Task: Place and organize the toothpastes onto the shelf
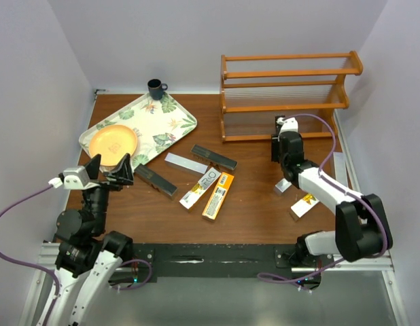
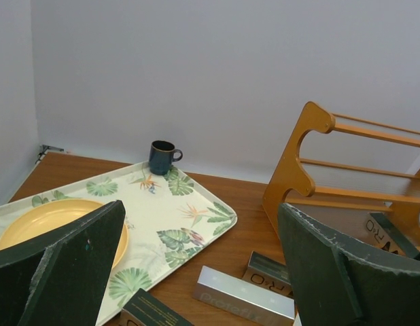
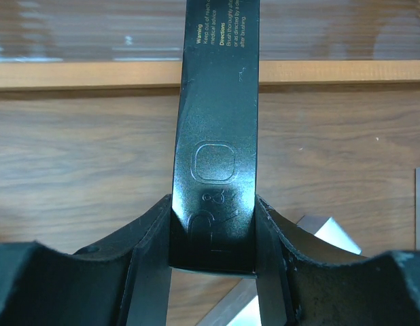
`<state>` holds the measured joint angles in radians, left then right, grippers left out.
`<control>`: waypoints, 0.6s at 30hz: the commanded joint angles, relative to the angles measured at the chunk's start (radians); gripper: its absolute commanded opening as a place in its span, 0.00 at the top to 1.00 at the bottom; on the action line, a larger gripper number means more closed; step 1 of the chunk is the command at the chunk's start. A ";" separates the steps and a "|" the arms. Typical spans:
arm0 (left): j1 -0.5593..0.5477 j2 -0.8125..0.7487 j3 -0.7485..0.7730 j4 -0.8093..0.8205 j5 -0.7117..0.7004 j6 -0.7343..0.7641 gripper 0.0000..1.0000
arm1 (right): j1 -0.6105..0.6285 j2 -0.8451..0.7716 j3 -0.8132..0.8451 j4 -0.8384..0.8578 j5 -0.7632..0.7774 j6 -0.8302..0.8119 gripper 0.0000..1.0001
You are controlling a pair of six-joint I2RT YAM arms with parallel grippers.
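Note:
My right gripper (image 3: 213,234) is shut on the end of a black toothpaste box (image 3: 217,136), whose far end reaches the bottom rail of the orange-brown shelf (image 3: 94,73). From above, that gripper (image 1: 278,142) sits just in front of the shelf (image 1: 285,95). Loose toothpastes lie mid-table: two black (image 1: 214,157) (image 1: 155,180), a silver one (image 1: 185,163), a white-yellow one (image 1: 198,189) and an orange one (image 1: 218,195). A silver box (image 1: 283,186) and an orange-white box (image 1: 305,205) lie under the right arm. My left gripper (image 1: 108,170) stands open and empty at the left.
A leaf-patterned tray (image 1: 162,125) holds a yellow plate (image 1: 113,141) at the back left. A dark mug (image 1: 155,88) stands on the tray's back corner by the wall. Another silver box (image 1: 340,168) lies along the table's right edge.

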<state>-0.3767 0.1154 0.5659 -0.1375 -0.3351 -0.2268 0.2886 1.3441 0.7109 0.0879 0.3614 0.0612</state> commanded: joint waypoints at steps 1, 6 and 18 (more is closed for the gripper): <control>-0.030 0.003 0.017 0.019 -0.019 0.000 0.00 | -0.080 0.055 0.108 0.078 -0.136 -0.101 0.81; -0.057 0.033 0.017 0.021 -0.025 0.009 0.00 | -0.147 0.066 0.151 0.081 -0.203 -0.126 0.78; -0.097 0.135 0.011 0.035 -0.024 0.027 0.00 | -0.331 0.213 0.272 0.096 -0.384 -0.152 0.77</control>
<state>-0.4618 0.2165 0.5659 -0.1368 -0.3523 -0.2169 0.0109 1.5215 0.9207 0.1123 0.0589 -0.0704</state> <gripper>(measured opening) 0.997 0.464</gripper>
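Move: In the right hand's fingers is a black toothpaste box, pointing forward and down over the shelf's bottom front rail, which runs about 8 cm ahead and 5 cm below. The right part of the lower tier is roughly 13 cm ahead, 12 cm right and 5 cm below. A white box lies some 5 cm back and 6 cm right, the ORO box 14 cm back and 12 cm right, both about 8 cm below. From the left hand, that tier spot is roughly 30 cm ahead, 60 cm right and 27 cm below. Carrying the black box farther over the bottom rail, the right hand goes about 6.5 cm forward and 6 cm right, dipping slightly before rising to finish some 2 cm higher. The box's front end enters the gap beneath the middle rail; grip and tilt stay as they were. The open left hand eases about 3 cm right, down and forward, tipping slightly down. ##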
